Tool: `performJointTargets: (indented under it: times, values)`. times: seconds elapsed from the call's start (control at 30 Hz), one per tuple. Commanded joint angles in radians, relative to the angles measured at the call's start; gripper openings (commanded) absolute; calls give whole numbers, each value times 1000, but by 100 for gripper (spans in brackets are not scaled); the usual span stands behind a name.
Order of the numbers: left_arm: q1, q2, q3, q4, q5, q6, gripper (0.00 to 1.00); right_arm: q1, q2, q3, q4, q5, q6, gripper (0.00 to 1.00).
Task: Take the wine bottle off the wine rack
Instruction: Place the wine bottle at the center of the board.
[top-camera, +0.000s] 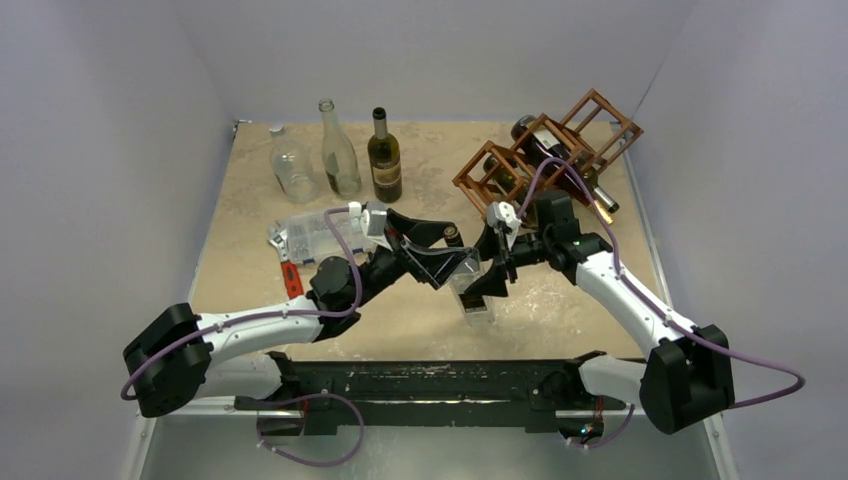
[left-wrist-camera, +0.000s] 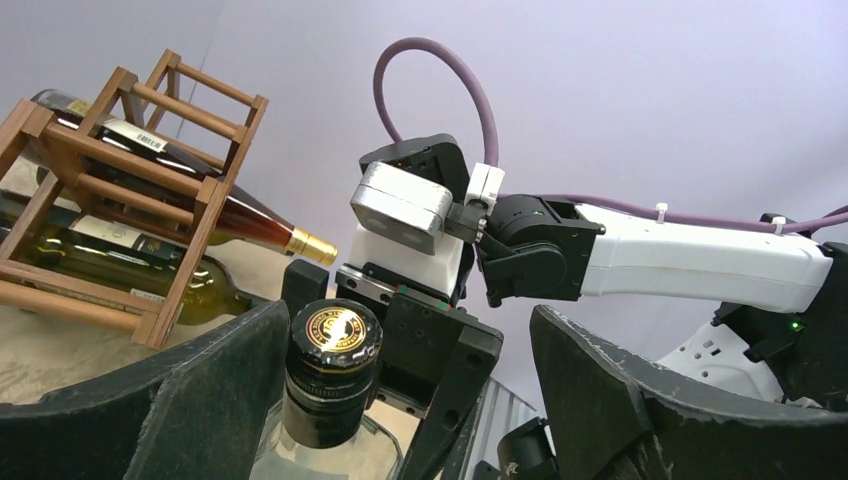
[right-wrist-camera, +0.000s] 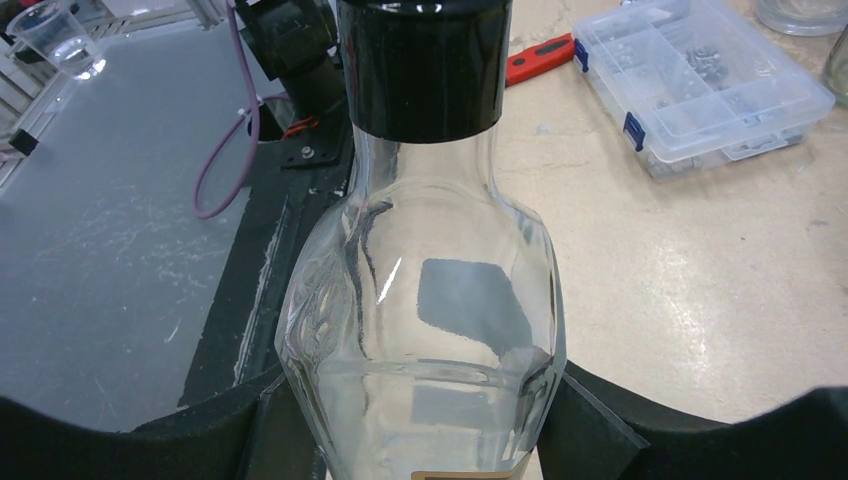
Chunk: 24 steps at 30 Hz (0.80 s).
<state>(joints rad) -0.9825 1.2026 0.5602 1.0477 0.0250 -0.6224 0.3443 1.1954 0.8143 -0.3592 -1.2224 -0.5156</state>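
The reddish-brown wine rack (top-camera: 545, 150) (left-wrist-camera: 130, 200) stands at the back right. A dark bottle with a gold foil neck (left-wrist-camera: 310, 243) and a green one (left-wrist-camera: 100, 260) lie in its cells. In front of the rack, a clear wine bottle (top-camera: 474, 300) (right-wrist-camera: 430, 300) with a black cap (left-wrist-camera: 332, 350) stands about upright over the table. My right gripper (top-camera: 480, 290) (right-wrist-camera: 415, 400) is shut on its glass body, one finger on each side. My left gripper (top-camera: 447, 262) (left-wrist-camera: 405, 330) is open wide around the capped neck. One finger sits close beside the cap and the other is well away from it.
Three bottles stand at the back left: two clear ones (top-camera: 292, 165) (top-camera: 338, 150) and a dark one (top-camera: 384, 158). A clear plastic compartment box (top-camera: 315, 235) (right-wrist-camera: 700, 85) and a red tool (top-camera: 291, 279) (right-wrist-camera: 540, 55) lie behind the left arm. Walls close in both sides.
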Motion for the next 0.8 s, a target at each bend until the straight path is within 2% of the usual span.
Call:
performJointTargets:
  times: [0.0,0.23,0.4,0.63,0.77]
  values:
    - [-5,3,-26,100,-22,-17,91,-18,-32,30,37,-110,11,0]
    - [-4,2,-28,45,-22,-1,94,-33,-31,28,44,-147,23,0]
    - [-4,45,-28,86,-22,13,92,-39,-30,25,43,-151,27,0]
    - [-5,128,3,140,-16,44,73,-39,-22,22,42,-133,29,0]
    - [-4,140,19,119,-14,83,53,-40,-20,21,43,-127,30,0]
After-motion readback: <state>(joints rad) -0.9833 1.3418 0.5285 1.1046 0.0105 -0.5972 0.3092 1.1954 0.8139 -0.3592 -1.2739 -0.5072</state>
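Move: Just in front of the left hand, the wine bottle's black-capped neck lies about 3 cm ahead, 4 cm right and 6 cm below. The wine rack is some 29 cm ahead, 23 cm right and 22 cm lower; the parts box sits roughly 20 cm ahead, 26 cm left and 30 cm down. Gripped in the right hand, the wine bottle has its neck about 11 cm above that hand, 3 cm left and level fore and aft. Sinking towards the capped neck, the left hand first eases down slowly with its fingers wide, then drops faster while edging forward and to the right, about 5.5 cm down in all. Its fingers come to either side of the neck and close by about a third, still short of a grip. The right hand stays almost in place and keeps its hold on the bottle's body. ##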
